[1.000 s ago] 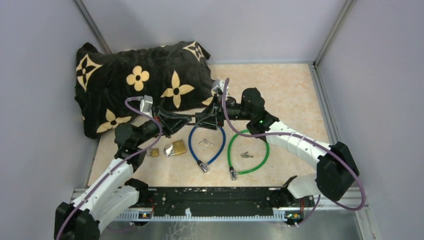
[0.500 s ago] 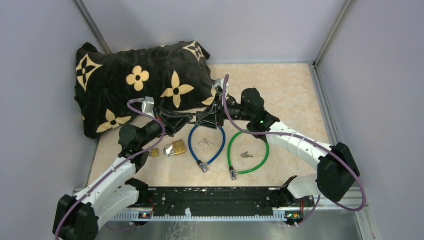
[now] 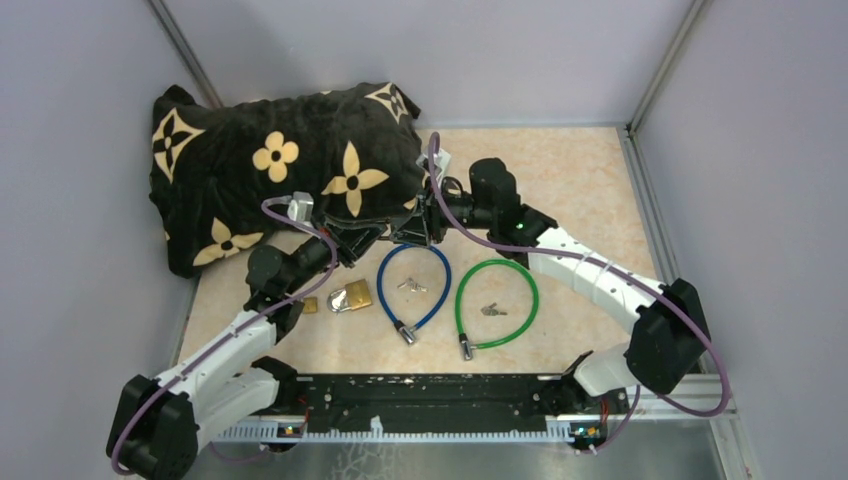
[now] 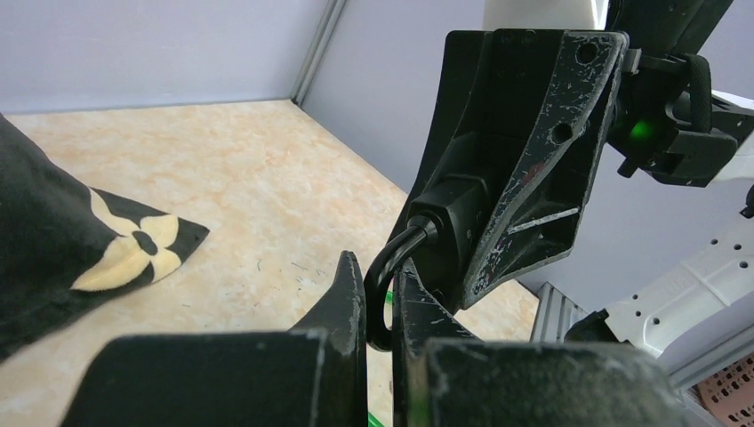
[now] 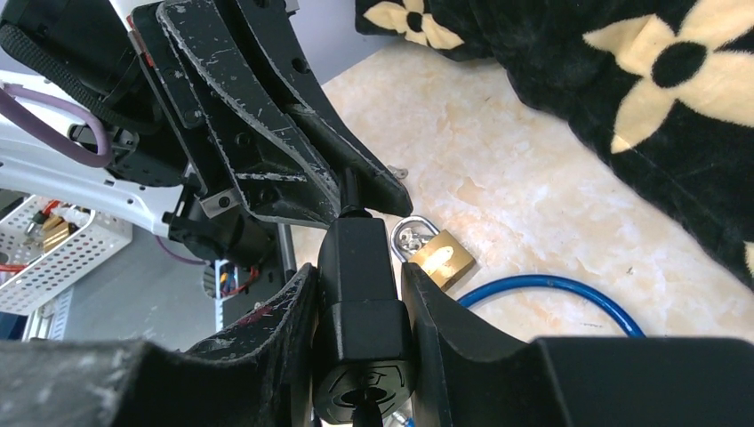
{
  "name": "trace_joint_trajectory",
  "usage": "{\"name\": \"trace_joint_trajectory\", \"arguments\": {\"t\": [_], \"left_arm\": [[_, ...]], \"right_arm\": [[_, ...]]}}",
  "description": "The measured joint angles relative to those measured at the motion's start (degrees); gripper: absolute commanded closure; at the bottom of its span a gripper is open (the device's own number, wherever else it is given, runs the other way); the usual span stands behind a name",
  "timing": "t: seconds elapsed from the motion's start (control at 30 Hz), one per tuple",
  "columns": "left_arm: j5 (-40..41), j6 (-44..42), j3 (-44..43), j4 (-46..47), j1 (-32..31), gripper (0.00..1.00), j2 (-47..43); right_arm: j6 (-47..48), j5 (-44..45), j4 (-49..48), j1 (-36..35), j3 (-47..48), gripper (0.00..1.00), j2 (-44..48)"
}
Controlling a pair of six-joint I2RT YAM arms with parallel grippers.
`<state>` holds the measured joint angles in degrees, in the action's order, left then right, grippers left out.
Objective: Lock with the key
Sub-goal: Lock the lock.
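Note:
A black cable lock hangs between my two grippers, above the table near the pillow. My right gripper (image 5: pixel 360 267) (image 3: pixel 410 230) is shut on its black lock body (image 5: pixel 360 307), keyhole end facing the camera. A dark sliver shows in the keyhole; I cannot tell whether it is a key. My left gripper (image 4: pixel 381 277) (image 3: pixel 372 236) is shut on the lock's thin black cable (image 4: pixel 382 285) right where it enters the body (image 4: pixel 453 222). Loose keys (image 3: pixel 410 285) lie inside the blue cable loop (image 3: pixel 437 290), and more keys (image 3: pixel 492 309) inside the green loop (image 3: pixel 530 300).
A brass padlock (image 3: pixel 350 297) (image 5: pixel 437 253) and a smaller brass one (image 3: pixel 309 305) lie on the table below the left gripper. A black pillow with cream flowers (image 3: pixel 280 160) fills the back left. Grey walls enclose the table; a black rail (image 3: pixel 430 400) runs along the near edge.
Both arms have shifted a little toward the back and the pillow, carrying the black lock between them. The grips look unchanged.

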<state>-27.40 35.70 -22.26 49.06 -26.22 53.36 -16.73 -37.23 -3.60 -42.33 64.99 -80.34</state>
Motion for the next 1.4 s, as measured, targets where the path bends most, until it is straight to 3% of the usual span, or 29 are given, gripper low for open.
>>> {"name": "trace_joint_trajectory", "arguments": {"t": [0.3, 0.97, 1.17, 1.4], "left_arm": [[-2.34, -1.29, -2.19, 2.32, -0.13, 1.00, 0.37], [-3.63, 0.74, -7.10, 18.36, -3.48, 1.00, 0.59], [-3.08, 1.16, -7.10, 18.93, -3.69, 1.00, 1.49], [-3.72, 1.01, -7.50, 16.98, -3.72, 1.00, 3.39]], "right_arm": [[1.95, -6.47, -4.57, 1.36, 0.26, 1.00, -0.50], [7.56, -22.97, -5.40, 2.38, 13.35, 1.00, -2.32], [8.90, -22.01, -3.63, 2.38, 13.57, 1.00, -1.70], [13.84, -14.86, 6.05, 2.19, 13.38, 1.00, 2.16]]}}
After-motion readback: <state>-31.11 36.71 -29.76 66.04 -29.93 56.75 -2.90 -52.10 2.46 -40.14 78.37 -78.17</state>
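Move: The black lock is already held between both hands. Its body, in the right fingers, sits about 5 cm to the right of the left hand and 1 cm ahead; the pinched shackle is some 4 cm left of the right hand and 1 cm back. About 26 cm below, from the left hand, the brass padlock lies 8 cm left, level fore and aft, and the blue cable lock 6 cm right, 2 cm ahead. The black lock is lifted by both hands together, roughly 10 cm up and 3 cm or so back, the left hand still pinching the shackle and the right still gripping the body. Meanwhile both hands tip upward some 20 degrees; the right also swings counter-clockwise, then partly back. After slowing at the top they sink slightly. ##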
